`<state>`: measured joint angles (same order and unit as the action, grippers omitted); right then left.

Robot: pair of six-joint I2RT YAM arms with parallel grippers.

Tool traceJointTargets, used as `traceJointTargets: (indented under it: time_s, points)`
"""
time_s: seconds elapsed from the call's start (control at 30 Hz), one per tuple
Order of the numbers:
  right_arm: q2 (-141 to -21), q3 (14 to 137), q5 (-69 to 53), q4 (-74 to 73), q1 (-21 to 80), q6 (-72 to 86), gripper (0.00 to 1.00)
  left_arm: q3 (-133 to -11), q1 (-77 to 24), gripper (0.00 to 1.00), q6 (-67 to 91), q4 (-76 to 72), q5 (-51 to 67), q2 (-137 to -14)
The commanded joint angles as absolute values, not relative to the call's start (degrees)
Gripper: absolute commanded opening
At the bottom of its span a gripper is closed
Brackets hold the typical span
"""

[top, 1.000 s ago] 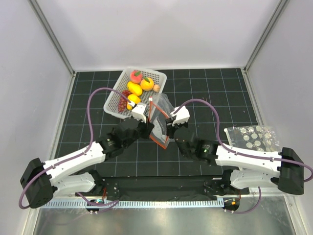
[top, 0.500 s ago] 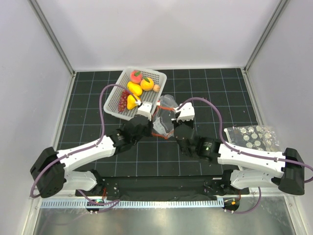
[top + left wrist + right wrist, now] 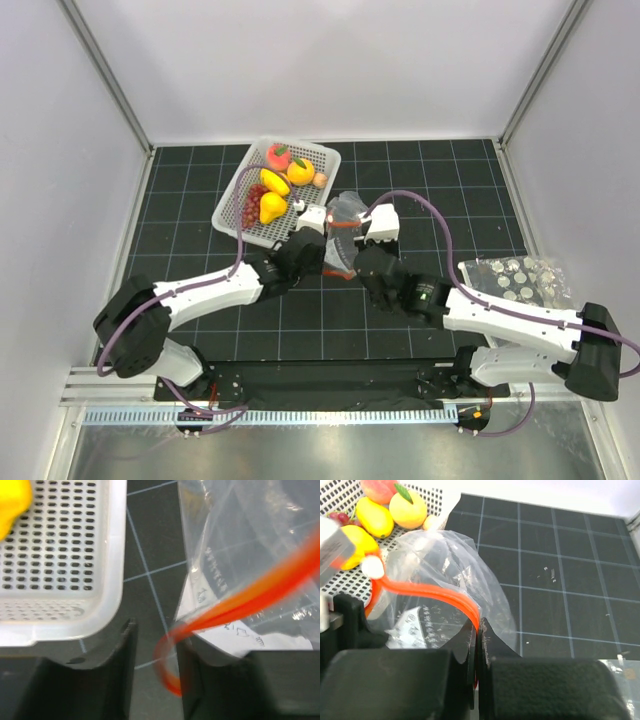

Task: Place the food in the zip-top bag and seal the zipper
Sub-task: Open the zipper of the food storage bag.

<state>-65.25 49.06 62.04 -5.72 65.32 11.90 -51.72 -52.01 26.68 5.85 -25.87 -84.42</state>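
Observation:
The zip-top bag (image 3: 343,222) stands crumpled just right of the basket, clear and holding no food (image 3: 440,555). My right gripper (image 3: 478,630) is shut on its red-orange zipper (image 3: 435,594); in the top view it sits at the bag's right side (image 3: 350,246). My left gripper (image 3: 156,640) has its jaws parted, with the zipper's curled end (image 3: 167,670) loose in the gap against the right finger. The food lies in the basket: peach (image 3: 278,155), orange piece (image 3: 300,170), pear (image 3: 271,207), grapes (image 3: 252,203) and a small ball (image 3: 320,180).
The white perforated basket (image 3: 232,195) stands at the back, its corner close to my left fingers (image 3: 116,555). A clear plastic sheet with white dots (image 3: 520,280) lies at the right. Pale walls enclose the black grid mat.
The bag stayed just right of the basket. The right gripper closed on the zipper. The left jaws, shut on the strip before, have parted.

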Motion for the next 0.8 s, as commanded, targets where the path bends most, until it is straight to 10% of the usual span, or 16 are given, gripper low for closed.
traceJointTargets:
  time_s: [0.0, 0.77]
  points:
    - [-65.8, 51.0, 52.2, -6.0, 60.5, 16.8, 0.01, -50.5, -51.9, 0.43, 26.1, 1.5, -23.1, -80.2]
    - [-76.7, 57.0, 51.1, -15.7, 51.2, 22.9, 0.01, -43.2, -42.3, 0.94, 30.3, 2.2, -17.2, -67.2]
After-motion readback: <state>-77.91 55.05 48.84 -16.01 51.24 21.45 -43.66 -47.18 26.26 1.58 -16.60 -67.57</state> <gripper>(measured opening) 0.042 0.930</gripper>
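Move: The zipper's left strip lies right at the left hand's fingertips, by the right-hand finger. The food basket's middle is roughly 16 cm ahead of that hand, 12 cm to its left and 9 cm lower, and the yellow pear some 13 cm ahead and 12 cm left, about as low. The right hand pinches the opposite strip; the zipper's white end is about 6 cm ahead of it, 8 cm to its left and a little lower. Upward and a little back at first, the left hand leaves the zipper's left strip, its already parting fingers spreading nearly full; it climbs some 5.5 cm, rolls left side down and swings forward-left at the end. The right hand keeps its pinch on the other strip and carries the bag down about 7 cm and forward 5, tilting fingers down some 15 degrees. ##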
